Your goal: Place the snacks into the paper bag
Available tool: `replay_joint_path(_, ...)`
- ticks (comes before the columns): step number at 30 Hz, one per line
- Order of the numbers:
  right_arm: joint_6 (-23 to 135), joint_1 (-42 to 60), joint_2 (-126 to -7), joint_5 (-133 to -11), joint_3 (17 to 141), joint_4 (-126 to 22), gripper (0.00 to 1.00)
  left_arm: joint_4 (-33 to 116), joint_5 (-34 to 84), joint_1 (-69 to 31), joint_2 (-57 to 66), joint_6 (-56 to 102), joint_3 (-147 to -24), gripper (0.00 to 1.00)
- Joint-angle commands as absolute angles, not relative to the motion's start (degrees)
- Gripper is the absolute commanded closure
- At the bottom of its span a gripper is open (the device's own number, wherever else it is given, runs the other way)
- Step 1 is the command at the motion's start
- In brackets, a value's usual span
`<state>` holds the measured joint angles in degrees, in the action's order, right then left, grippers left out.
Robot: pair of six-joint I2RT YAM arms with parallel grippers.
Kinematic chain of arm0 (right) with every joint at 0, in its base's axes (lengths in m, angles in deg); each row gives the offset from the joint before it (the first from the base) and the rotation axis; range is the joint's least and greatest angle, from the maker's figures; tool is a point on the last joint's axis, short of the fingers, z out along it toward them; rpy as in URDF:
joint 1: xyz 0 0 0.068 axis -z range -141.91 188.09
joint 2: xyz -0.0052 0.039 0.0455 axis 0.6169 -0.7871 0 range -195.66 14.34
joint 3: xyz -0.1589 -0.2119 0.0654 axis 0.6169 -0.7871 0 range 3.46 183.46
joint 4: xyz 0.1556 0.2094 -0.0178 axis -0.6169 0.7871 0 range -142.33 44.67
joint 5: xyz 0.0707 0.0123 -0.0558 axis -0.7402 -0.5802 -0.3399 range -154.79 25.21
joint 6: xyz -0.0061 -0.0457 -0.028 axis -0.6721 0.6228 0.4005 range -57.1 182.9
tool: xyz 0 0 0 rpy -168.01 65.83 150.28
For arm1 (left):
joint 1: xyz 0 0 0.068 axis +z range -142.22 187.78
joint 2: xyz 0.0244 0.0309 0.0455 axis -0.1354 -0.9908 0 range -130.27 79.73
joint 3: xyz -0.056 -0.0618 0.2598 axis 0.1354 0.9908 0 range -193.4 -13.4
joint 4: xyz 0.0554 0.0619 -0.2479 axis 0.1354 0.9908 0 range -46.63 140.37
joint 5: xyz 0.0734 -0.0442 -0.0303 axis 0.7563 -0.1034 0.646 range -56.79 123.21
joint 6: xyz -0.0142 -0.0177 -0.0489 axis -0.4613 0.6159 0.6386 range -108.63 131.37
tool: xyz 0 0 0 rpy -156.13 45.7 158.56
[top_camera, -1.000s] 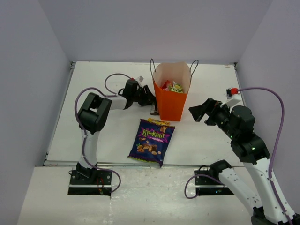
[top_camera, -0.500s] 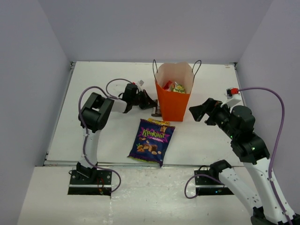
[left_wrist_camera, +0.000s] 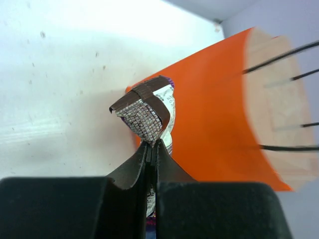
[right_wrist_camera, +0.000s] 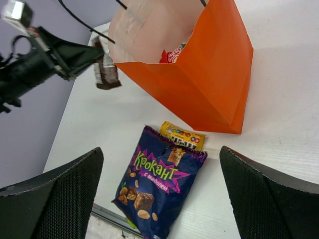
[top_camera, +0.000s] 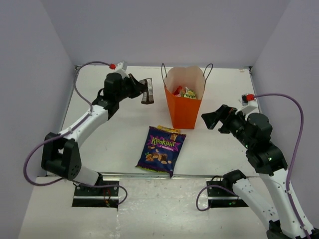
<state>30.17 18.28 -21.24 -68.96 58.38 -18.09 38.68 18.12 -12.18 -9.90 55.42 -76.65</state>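
Note:
My left gripper is shut on a small brown bar, held in the air left of the orange paper bag, near its rim. In the left wrist view the fingertips pinch the bar in front of the bag's wall. A red packet and a green-yellow wrapper show inside the bag. On the table in front of the bag lies a large purple nut bag with a small yellow pack at its top edge. My right gripper hovers open to the bag's right, holding nothing.
The right wrist view looks down between its open fingers at the purple nut bag, the yellow pack and the paper bag. The bag's black cord handles stick up. Walls enclose the white table.
My left gripper closed on the brown bar at the foot of the bag and lifted it up and to the left. The right arm has not moved.

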Motion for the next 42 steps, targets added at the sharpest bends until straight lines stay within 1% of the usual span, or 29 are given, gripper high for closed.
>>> replay_joint_path(1,30.9,18.5,-21.1,-69.8,58.6,-19.4,0.01,42.0,26.2,-12.8,-1.1,51.7,-76.9,1.0)
replay_joint_path(4,30.8,18.5,-21.2,-69.9,58.5,-19.5,0.01,41.9,30.9,-15.5,5.4,48.7,-78.5,1.0)
replay_joint_path(6,30.8,18.5,-21.3,-70.0,58.5,-19.5,0.01,41.8,31.9,-18.4,8.3,46.8,-81.2,1.0)
replay_joint_path(10,30.6,18.4,-21.6,-70.2,58.5,-19.6,0.01,41.7,32.1,-22.2,9.9,43.3,-86.4,1.0)
replay_joint_path(14,30.4,18.5,-21.4,-70.2,58.6,-19.6,0.01,40.8,30.1,-24.6,8.3,41.7,-91.8,1.0)
replay_joint_path(26,30.3,18.5,-21.3,-69.8,58.7,-19.6,0.01,42.6,25.4,-27.9,-11.6,41.2,-110.8,1.0)
replay_joint_path(30,30.6,18.5,-21.3,-69.7,58.9,-19.5,0.01,42.9,24.2,-28.2,-18.3,41.8,-115.3,1.0)
replay_joint_path(34,30.9,18.5,-21.1,-69.3,59.1,-19.1,0.01,43.2,23.3,-28.3,-21.6,42.0,-117.4,1.0)
replay_joint_path(35,31.0,18.5,-21.1,-69.3,59.1,-19.0,0.01,43.3,23.0,-28.3,-22.4,42.0,-117.8,0.87)
replay_joint_path(36,31.1,18.5,-21.0,-69.3,59.0,-19.0,0.01,43.3,22.7,-28.3,-22.7,41.8,-118.2,0.56)
replay_joint_path(37,31.1,18.5,-21.1,-69.3,59.0,-19.0,0.01,45.5,22.6,-28.3,-23.0,41.6,-118.7,0.47)
replay_joint_path(38,31.1,18.5,-21.2,-69.4,58.9,-19.0,0.01,46.0,22.3,-28.3,-23.3,41.5,-119.6,0.41)
replay_joint_path(39,31.1,18.5,-21.3,-69.9,58.7,-19.0,0.01,46.6,22.3,-28.3,-23.2,41.3,-119.7,0.36)
replay_joint_path(40,31.0,18.5,-21.3,-70.2,58.7,-19.0,0.01,46.7,22.3,-28.3,-22.8,41.1,-119.7,0.27)
replay_joint_path(41,30.9,18.5,-21.5,-70.7,58.6,-19.1,0.01,46.7,22.3,-28.3,-21.7,41.1,-119.4,0.24)
replay_joint_path(42,30.6,18.5,-21.5,-71.3,58.2,-19.0,0.01,46.6,22.4,-28.3,-20.8,41.0,-119.1,0.17)
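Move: The mouth of the paper bag is about 16 cm to the right of my left hand, level with it fore and aft and some 5 cm above it; that hand already holds the brown bar. From the same hand, the yellow packet lies roughly 8 cm back and 11 cm right, and the Krokant bag about 18 cm back and 8 cm right, both some 20 cm below. From my right hand, the mouth is about 19 cm ahead, 11 cm left and slightly below. Keeping the brown bar pinched, I lift my left hand steeply, some 25 cm, drawing back about 7 cm and tilting the fingertips up towards level. I then swing it right and forward over the paper bag's mouth, sinking about 9 cm and turning slightly clockwise, and open my fingers wide there to let go of the bar. ##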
